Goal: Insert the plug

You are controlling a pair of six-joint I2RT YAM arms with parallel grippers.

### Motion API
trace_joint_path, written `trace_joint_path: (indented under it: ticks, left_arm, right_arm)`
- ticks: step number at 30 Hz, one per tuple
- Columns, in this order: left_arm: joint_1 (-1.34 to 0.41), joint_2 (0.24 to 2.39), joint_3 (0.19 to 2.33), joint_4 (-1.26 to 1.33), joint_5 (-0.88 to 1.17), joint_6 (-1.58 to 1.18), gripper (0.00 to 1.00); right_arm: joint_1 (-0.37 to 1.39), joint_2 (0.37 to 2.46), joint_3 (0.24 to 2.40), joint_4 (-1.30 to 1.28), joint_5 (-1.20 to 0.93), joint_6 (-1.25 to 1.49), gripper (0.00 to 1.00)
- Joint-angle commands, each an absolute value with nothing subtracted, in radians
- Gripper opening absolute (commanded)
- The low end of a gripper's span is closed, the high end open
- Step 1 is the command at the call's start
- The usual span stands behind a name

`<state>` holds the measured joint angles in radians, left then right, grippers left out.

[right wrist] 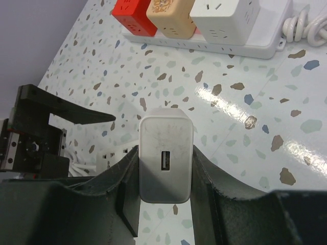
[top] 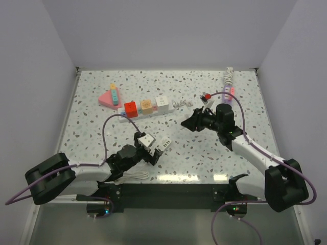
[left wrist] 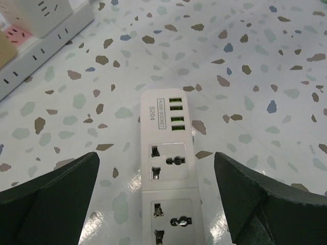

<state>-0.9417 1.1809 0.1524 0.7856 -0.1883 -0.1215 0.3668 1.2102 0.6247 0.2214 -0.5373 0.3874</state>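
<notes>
A white power strip [left wrist: 171, 168] with USB ports and two universal sockets lies flat on the speckled table; it also shows in the top view [top: 155, 142]. My left gripper [left wrist: 157, 155] is open, its dark fingers [left wrist: 56, 189] on either side of the strip without touching it, and sits near the middle of the table in the top view [top: 150, 147]. My right gripper [right wrist: 164, 153] is shut on a white USB charger plug [right wrist: 164, 158] and holds it above the table. In the top view it [top: 188, 122] is right of and behind the strip, well apart from it.
A long white power strip [top: 145, 111] carrying red, tan and white cube adapters [right wrist: 168, 13] lies at the back left. A pink wedge [top: 107, 98] lies beyond it. A pink-purple item with a coiled white cable [top: 228, 81] is at the back right. The strip's cable [top: 134, 175] lies by the left arm.
</notes>
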Motion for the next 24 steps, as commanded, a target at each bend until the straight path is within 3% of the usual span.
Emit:
trace_joint_path:
  ticks: [1, 13, 15, 16, 17, 19, 22, 24]
  left_arm:
    - [-0.966, 1.232, 0.201, 0.766, -0.238, -0.150, 1.00]
    - [-0.996, 1.397, 0.273, 0.712, -0.264, -0.175, 1.00]
    - [-0.999, 1.439, 0.293, 0.710, -0.256, -0.169, 0.92]
    - [-1.000, 1.451, 0.304, 0.710, -0.239, -0.166, 0.85]
    - [-1.000, 1.475, 0.314, 0.712, -0.233, -0.163, 0.70]
    - [-1.000, 1.508, 0.351, 0.713, -0.215, -0.156, 0.58]
    - [-1.002, 1.581, 0.402, 0.724, -0.186, -0.149, 0.49]
    - [-1.002, 1.638, 0.437, 0.752, -0.170, -0.143, 0.35]
  right_arm:
    - [0.374, 1.172, 0.673, 0.230, -0.518, 0.362, 0.00]
    - [0.376, 1.174, 0.663, 0.252, -0.535, 0.360, 0.00]
    - [0.374, 1.169, 0.661, 0.252, -0.525, 0.356, 0.00]
    - [0.374, 1.170, 0.661, 0.250, -0.522, 0.354, 0.00]
    - [0.373, 1.169, 0.660, 0.252, -0.519, 0.353, 0.00]
    - [0.374, 1.170, 0.658, 0.258, -0.517, 0.354, 0.00]
    - [0.374, 1.167, 0.653, 0.259, -0.512, 0.351, 0.00]
    - [0.374, 1.158, 0.650, 0.255, -0.499, 0.345, 0.00]
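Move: The white power strip lies under the left hand's wide-open fingers, in line with them, its middle some 2 cm to the right and about 6 cm below. Its coiled cable is some 13 cm back and 8 cm to the left; the white cube adapter on the long strip stands about 18 cm ahead and 5 cm right. From the right hand, which holds the white plug up, the small strip is about 11 cm back, 14 cm left and 15 cm below. The left hand sinks about 6 cm almost straight down over the power strip with fingers wide, its tips dipping and its left side rising about 10 degrees each, then closes the fingers on the strip's two long sides at the outlets while sliding to the right. By the end it pinches the strip low at the table and has gone some 4 cm right and barely forward, dragging the strip towards the side where the still right hand keeps its hold on the plug. ##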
